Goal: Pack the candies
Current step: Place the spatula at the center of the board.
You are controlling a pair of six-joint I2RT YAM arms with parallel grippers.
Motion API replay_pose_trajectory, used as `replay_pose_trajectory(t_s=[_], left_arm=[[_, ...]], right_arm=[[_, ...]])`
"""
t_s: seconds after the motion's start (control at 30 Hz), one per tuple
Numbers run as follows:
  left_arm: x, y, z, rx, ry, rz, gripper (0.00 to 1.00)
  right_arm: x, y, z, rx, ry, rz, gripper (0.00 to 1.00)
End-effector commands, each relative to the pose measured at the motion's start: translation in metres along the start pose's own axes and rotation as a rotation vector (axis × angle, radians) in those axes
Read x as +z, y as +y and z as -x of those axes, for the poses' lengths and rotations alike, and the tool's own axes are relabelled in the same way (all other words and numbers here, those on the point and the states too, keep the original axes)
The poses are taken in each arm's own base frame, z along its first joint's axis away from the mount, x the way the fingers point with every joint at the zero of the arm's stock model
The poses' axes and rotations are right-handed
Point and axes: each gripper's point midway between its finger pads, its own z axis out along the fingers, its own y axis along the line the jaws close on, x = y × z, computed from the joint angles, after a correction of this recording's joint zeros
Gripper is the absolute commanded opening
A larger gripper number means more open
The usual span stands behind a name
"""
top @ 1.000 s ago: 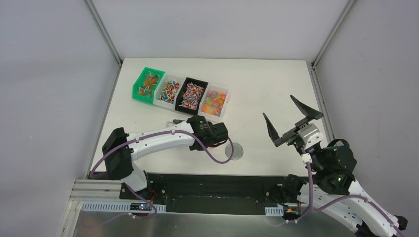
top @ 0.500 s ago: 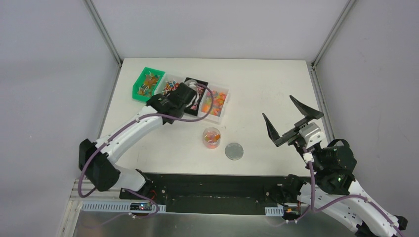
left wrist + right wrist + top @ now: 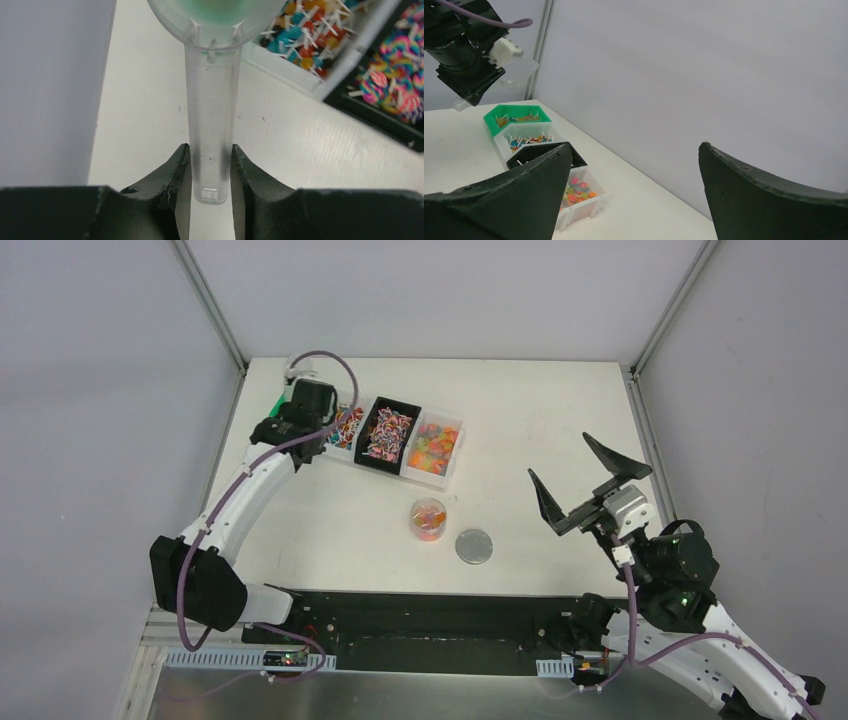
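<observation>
Candies lie sorted in four bins at the back: a green bin (image 3: 276, 405), a white bin (image 3: 345, 427), a black bin (image 3: 388, 432) and a white bin of orange gummies (image 3: 433, 447). A clear cup (image 3: 428, 519) near the table's middle holds some orange and pink candies. My left gripper (image 3: 300, 402) hovers over the green bin, shut on the handle of a clear plastic scoop (image 3: 212, 125); the scoop's bowl (image 3: 220, 15) looks empty against the green. My right gripper (image 3: 590, 480) hangs open and empty, high at the right.
A grey round lid (image 3: 475, 545) lies flat just right of the cup. In the right wrist view the row of bins (image 3: 516, 117) runs along the grey back wall, with the left arm (image 3: 466, 65) above it. Metal frame posts stand at the table's back corners.
The left arm, with the scoop, swung from above the cup, across the bins, to the green bin at the back left. The cup now stands uncovered. The right arm stayed still.
</observation>
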Motion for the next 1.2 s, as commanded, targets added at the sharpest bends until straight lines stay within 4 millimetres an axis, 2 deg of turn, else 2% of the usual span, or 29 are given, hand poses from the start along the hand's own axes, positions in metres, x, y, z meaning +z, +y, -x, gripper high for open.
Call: replay_pose_trajectory(t_s=[0.0, 0.1, 0.17, 0.3, 0.37, 0.47, 0.57, 0.73, 0.87, 0.97, 1.1, 1.17], left_arm=[[0.018, 0.024, 0.003, -0.464, 0.021, 0.036, 0.00], [0.027, 0.043, -0.012, -0.608, 0.048, 0.151, 0.00], [0.034, 0.048, -0.024, -0.705, 0.085, 0.165, 0.00], [0.052, 0.035, -0.053, -0.906, 0.220, 0.096, 0.00], [0.062, 0.036, -0.070, -0.979, 0.281, 0.130, 0.00], [0.072, 0.033, -0.094, -1.045, 0.384, 0.175, 0.00], [0.082, 0.019, -0.120, -1.111, 0.485, 0.186, 0.00], [0.095, 0.009, -0.151, -1.136, 0.585, 0.243, 0.00], [0.098, 0.006, -0.166, -1.151, 0.627, 0.274, 0.14], [0.098, 0.010, -0.167, -1.154, 0.617, 0.295, 0.29], [0.096, 0.013, -0.162, -1.149, 0.606, 0.293, 0.51], [0.094, 0.016, -0.152, -1.146, 0.581, 0.275, 0.59]], right_arm=[[0.003, -0.001, 0.009, 0.035, -0.037, -0.009, 1.00], [0.004, -0.001, 0.010, 0.037, -0.041, -0.007, 1.00], [0.005, 0.000, 0.007, 0.044, -0.034, -0.015, 1.00], [0.008, -0.006, 0.002, 0.081, -0.028, -0.071, 1.00], [0.009, -0.008, 0.000, 0.093, -0.022, -0.092, 1.00], [0.010, -0.013, 0.002, 0.121, -0.021, -0.120, 1.00], [0.009, -0.016, 0.004, 0.140, -0.022, -0.134, 1.00], [0.010, -0.015, 0.001, 0.150, -0.014, -0.134, 1.00], [0.010, -0.019, -0.004, 0.181, 0.017, -0.170, 1.00], [0.009, -0.023, -0.005, 0.226, 0.023, -0.201, 1.00], [0.008, -0.026, -0.013, 0.300, 0.052, -0.252, 1.00], [0.009, -0.024, -0.021, 0.346, 0.084, -0.271, 1.00]])
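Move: The spatula, already pinched by its handle in the left hand, is bound for bare table about 5 cm back, 6 cm left and some 20 cm below that hand. The green bin is about 20 cm ahead and 4 cm left of the hand, the mixed-lollipop bin 17 cm ahead and 7 cm right, the black bin 13 cm ahead and 18 cm right, all some 17 cm lower. From the right hand, the bare spot lies about 10 cm ahead, 53 cm left and 40 cm below. The spatula is swept left by the left hand, then lowered about 18 cm and drawn back onto the bare table on the near side of the green bin, while the wrist turns roughly 65 degrees counter-clockwise and the fingers swing to point nearly straight down. At the bottom the fingers open partway and let go of the handle. The empty right hand, still wide open, eases forward a couple of centimetres and tips down slightly. ##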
